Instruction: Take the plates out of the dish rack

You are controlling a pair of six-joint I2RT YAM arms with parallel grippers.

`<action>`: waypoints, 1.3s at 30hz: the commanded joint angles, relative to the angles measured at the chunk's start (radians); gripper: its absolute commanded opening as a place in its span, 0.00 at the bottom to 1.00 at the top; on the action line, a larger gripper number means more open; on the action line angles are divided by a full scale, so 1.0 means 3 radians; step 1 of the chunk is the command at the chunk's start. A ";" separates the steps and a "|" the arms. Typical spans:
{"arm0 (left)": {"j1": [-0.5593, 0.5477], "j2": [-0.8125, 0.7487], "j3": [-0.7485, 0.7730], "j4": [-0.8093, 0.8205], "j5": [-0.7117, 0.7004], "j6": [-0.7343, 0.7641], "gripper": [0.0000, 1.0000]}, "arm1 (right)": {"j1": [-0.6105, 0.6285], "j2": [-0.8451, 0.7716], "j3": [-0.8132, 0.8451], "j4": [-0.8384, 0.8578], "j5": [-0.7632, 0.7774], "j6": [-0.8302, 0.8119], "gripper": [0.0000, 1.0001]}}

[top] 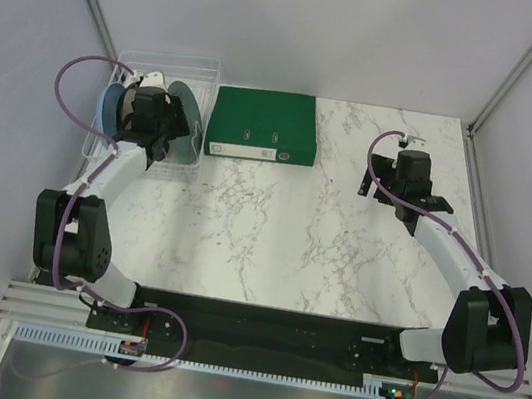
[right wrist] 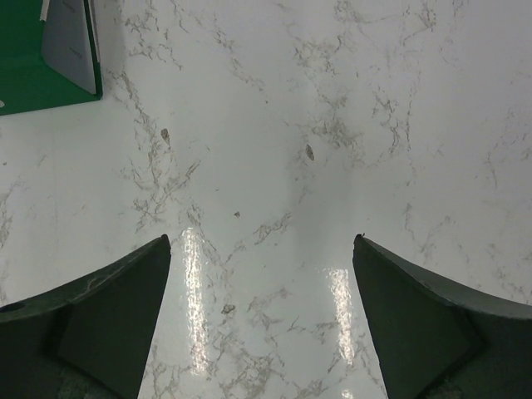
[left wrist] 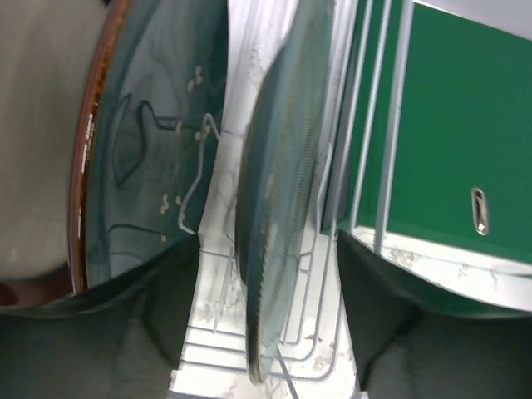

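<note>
The dish rack (top: pixel 210 74) of thin white wire stands at the table's back left. A light blue plate (top: pixel 109 106) and a dark grey-blue plate (top: pixel 191 119) stand in it on edge. My left gripper (top: pixel 156 124) reaches down into the rack. In the left wrist view it (left wrist: pixel 266 283) is open, with its fingers (left wrist: pixel 166 316) on either side of an edge-on grey-green plate (left wrist: pixel 270 191), not touching it. Beside that stand a dark glossy plate (left wrist: pixel 158 108) and a reddish-brown rim (left wrist: pixel 87 166). My right gripper (top: pixel 404 193) is open and empty above bare marble (right wrist: pixel 262 241).
A green binder (top: pixel 263 125) lies flat just right of the rack; it also shows past the rack wires (left wrist: pixel 366 125) in the left wrist view (left wrist: pixel 453 125), and its corner (right wrist: pixel 41 58) shows in the right wrist view. White walls close the back and sides.
</note>
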 commanded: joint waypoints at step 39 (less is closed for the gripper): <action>-0.0643 -0.0800 0.1016 -0.0473 -0.0894 0.0547 0.02 | -0.0001 -0.0212 -0.0007 0.0566 -0.1401 0.0442 0.92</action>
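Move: The near edge of the rightmost teal plate in the rack is already between the left fingers; its middle lies about 8 cm ahead, 1 cm right and roughly level. The brown-rimmed plate stands some 7 cm left and 7 cm ahead, the beige plate about 12 cm left and 6 cm ahead. The green binder lies around 23 cm right, 10 cm ahead and 8 cm lower. From the right hand, the teal plate is some 52 cm left and 12 cm ahead. The left fingers close and pinch the near edge of the teal plate as the hand noses in about a centimetre. After a brief hold there, it lifts the plate some 10 cm, rolling its left side up about 20 degrees, and finally draws back 3 cm while still rising. The right hand, open and empty, goes nearly 5 cm left towards it, rising 2 cm late on. ##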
